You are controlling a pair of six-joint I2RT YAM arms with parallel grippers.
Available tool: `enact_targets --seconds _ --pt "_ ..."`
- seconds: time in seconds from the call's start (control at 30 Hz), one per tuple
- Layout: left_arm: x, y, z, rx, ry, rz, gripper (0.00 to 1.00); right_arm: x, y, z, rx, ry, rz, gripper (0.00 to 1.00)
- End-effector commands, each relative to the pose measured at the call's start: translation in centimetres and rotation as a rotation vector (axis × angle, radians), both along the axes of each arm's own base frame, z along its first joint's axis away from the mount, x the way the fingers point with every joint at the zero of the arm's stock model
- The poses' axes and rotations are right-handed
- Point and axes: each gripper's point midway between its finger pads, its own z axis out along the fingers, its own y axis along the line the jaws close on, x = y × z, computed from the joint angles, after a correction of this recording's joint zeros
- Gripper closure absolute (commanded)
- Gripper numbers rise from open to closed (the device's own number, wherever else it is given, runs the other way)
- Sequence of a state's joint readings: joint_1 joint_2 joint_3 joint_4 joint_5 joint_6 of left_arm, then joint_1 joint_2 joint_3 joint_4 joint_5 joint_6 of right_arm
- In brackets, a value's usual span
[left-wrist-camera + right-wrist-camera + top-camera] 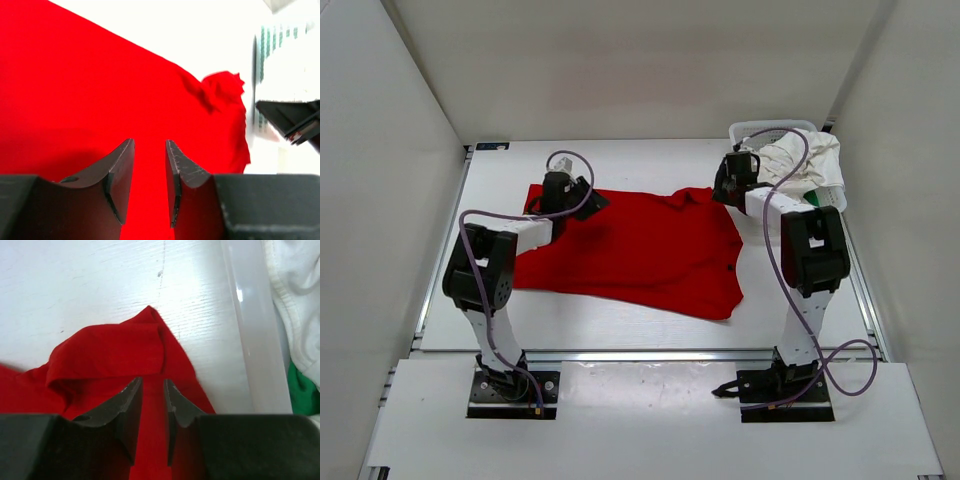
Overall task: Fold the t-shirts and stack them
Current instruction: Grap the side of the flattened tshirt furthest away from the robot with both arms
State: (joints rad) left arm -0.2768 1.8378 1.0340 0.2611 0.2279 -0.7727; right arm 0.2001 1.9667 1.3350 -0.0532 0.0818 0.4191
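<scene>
The red t-shirt [640, 250] lies spread on the table, crumpled at its far right corner [110, 355]. My left gripper [590, 202] hovers over the shirt's far left part; in the left wrist view its jaws [150, 145] stand apart, with only red cloth [100, 90] showing beneath them. My right gripper [725, 190] sits low on the bunched far right corner, its jaws [153, 382] a narrow gap apart with red cloth showing in the gap. The white t-shirt [805, 160] and the green one [302, 390] lie in the basket.
The white mesh basket [770, 127] stands at the far right corner of the table, its wall [250, 340] close to my right gripper's right side. White walls enclose the table on three sides. Bare table shows left of and in front of the red shirt.
</scene>
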Motion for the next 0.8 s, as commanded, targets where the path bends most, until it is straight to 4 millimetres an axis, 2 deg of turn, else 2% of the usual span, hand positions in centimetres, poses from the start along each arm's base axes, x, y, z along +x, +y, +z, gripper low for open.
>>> enact_targets --seconds 0.0,0.03,0.07,0.1,0.13,0.17,0.4,0.43,0.47,0.5,0.77 --pt "1.7 2.2 3.4 -0.024 -0.062 0.051 0.58 2.0 -1.4 1.4 -0.045 -0.033 -0.051 0.78" --pt "2.0 3.1 3.5 -0.028 -0.059 0.073 0.58 1.8 -1.4 0.1 -0.052 0.006 -0.045 0.78" --pt "2.5 3.8 3.5 -0.025 -0.060 0.094 0.59 2.4 -1.0 0.7 -0.046 -0.005 -0.044 0.78" --pt "3.0 5.1 3.5 -0.018 -0.053 0.129 0.59 2.2 -0.9 -0.1 -0.049 0.020 -0.037 0.78" --pt "3.3 5.3 3.8 -0.015 -0.063 0.137 0.58 2.6 -0.9 -0.4 -0.051 0.022 -0.040 0.78" --pt "3.8 6.6 3.3 -0.006 -0.053 0.167 0.59 2.6 -0.4 -0.4 -0.047 0.026 -0.043 0.77" --pt "5.4 9.9 3.3 0.014 -0.048 0.244 0.58 2.7 -0.7 -2.0 -0.031 0.081 -0.056 0.79" --pt "5.7 10.5 3.2 0.023 -0.048 0.259 0.59 2.6 -0.1 -1.9 -0.023 0.083 -0.046 0.78" --pt "5.8 10.9 3.0 0.029 -0.044 0.264 0.58 2.5 -0.7 -2.4 -0.028 0.088 -0.055 0.79" --pt "6.3 11.5 3.3 0.035 -0.051 0.280 0.59 2.3 -0.3 -2.5 -0.015 0.092 -0.046 0.79" --pt "7.4 15.3 1.5 0.128 0.002 0.363 0.55 2.3 0.7 -1.6 0.035 0.074 -0.025 0.79"
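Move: The left hand's target, the shirt's far-left corner, is some 22 cm to its left, about 9 cm ahead and 7 cm below; straight ahead, the shirt's far edge runs about 8 cm off. The right hand goes for the far-right corner, roughly 5 cm ahead, about 1 cm left and 5 cm below. From the right hand, the bunched fold is about 8 cm left and 4 cm ahead, and the basket's middle about 20 cm right and 7 cm ahead. The left hand sweeps over the shirt towards its far-left corner, some 13 cm left and about half as far forward, riding slightly higher and turning nearly 20 degrees counter-clockwise, fingers still part-open. The right hand sinks about 4 cm onto or just above the cloth by the far-right corner, edging forward and tipping down slightly, then stays there with its narrow finger gap unchanged. ##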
